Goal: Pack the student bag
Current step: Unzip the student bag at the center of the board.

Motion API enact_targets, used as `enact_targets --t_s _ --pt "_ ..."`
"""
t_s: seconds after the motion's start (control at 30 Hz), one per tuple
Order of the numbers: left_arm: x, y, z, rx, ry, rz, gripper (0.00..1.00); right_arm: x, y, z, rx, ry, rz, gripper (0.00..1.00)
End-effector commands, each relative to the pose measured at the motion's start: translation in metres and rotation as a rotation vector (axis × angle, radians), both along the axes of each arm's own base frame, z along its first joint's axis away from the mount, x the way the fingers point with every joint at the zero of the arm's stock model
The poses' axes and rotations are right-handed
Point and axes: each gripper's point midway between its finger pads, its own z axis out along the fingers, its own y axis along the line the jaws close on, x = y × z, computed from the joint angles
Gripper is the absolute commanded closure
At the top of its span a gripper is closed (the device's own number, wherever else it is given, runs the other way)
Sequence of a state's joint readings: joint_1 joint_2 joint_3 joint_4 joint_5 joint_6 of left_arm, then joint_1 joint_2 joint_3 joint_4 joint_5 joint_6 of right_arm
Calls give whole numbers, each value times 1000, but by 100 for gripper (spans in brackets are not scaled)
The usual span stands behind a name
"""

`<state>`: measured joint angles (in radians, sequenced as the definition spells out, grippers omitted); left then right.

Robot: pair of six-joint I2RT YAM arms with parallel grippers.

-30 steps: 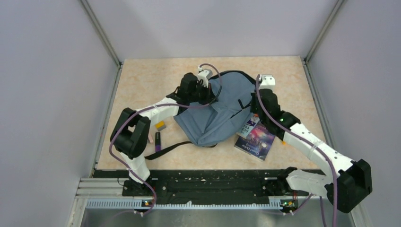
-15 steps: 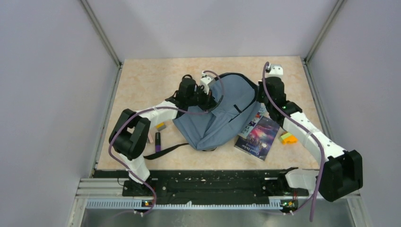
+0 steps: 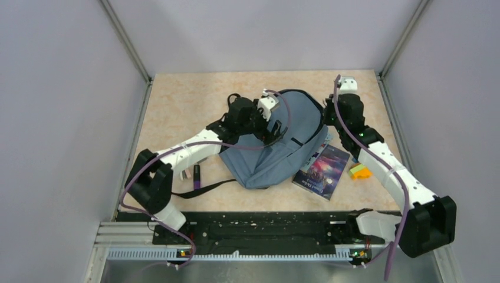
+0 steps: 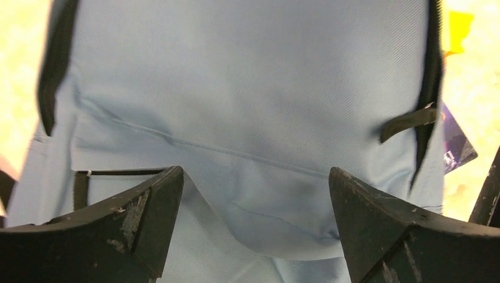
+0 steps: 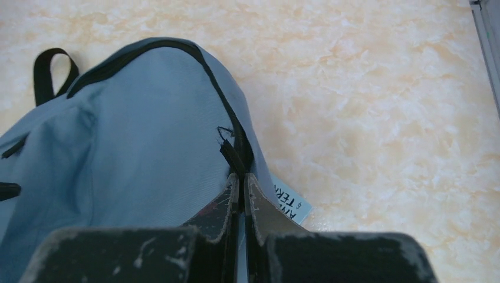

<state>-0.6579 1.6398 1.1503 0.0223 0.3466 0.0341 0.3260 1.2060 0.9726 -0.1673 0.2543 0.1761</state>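
The student bag (image 3: 283, 141), soft grey-blue with a black arched zipper, lies flat mid-table. My left gripper (image 3: 263, 125) hovers over its front, jaws wide open with only fabric (image 4: 247, 88) below and nothing between the fingers (image 4: 147, 206). My right gripper (image 3: 326, 122) is at the bag's right edge. In the right wrist view its jaws are pressed together (image 5: 240, 177) on the black zipper pull (image 5: 232, 154) of the bag (image 5: 135, 135). The top loop (image 5: 50, 71) lies on the table.
A dark purple book (image 3: 321, 170) lies right of the bag, a pale-blue booklet beside it tucked under the bag. An orange-and-green block (image 3: 359, 172) sits further right. A small purple item (image 3: 197, 174) and a black strap (image 3: 206, 187) lie to the left.
My left gripper has opened and let go of the bag, shifting right over its front. My right gripper stays shut and has moved toward the far side along the zipper.
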Motion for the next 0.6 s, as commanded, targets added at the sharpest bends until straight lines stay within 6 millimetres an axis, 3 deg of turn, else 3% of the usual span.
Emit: enact_targets --t_s 0.0,0.07,0.2,0.37,0.57 --pt "-9 -16 95 -78 -243 -15 2 -10 -2 21 38 -70 26 100" --pt "-23 -35 113 -142 -267 -65 2 -14 -3 22 48 -84 23 100" --pt "-45 -78 115 -259 -208 -161 2 -19 2 33 82 -117 49 100" --pt "-43 -116 108 -317 -203 -132 2 -23 7 36 100 -117 76 100" --pt "-40 -138 98 -358 -171 -122 2 -28 1 30 81 -106 60 100"
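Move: The zipped right edge of the student bag, just back of my right hand, lies about 13 cm to the right of my open left hand, 3 cm back and some 6 cm below. A black pull tab on the bag is about 7 cm right, 2 cm back and 5 cm below; the dark blue book lies about 18 cm right and 14 cm back, on the table. From my right hand, that zipped edge is roughly 11 cm back, 4 cm left and 8 cm below. Fingers already wide open, I swing my left hand in an arc over the bag towards its zipped right edge: about 12 cm to the right and 5 cm back, rising some 9 cm, then coming down about 4 cm, while the wrist turns roughly 15 degrees, partly clockwise. My right hand keeps its pinch on the zip's pull strap and eases back 2 or 3 cm. ##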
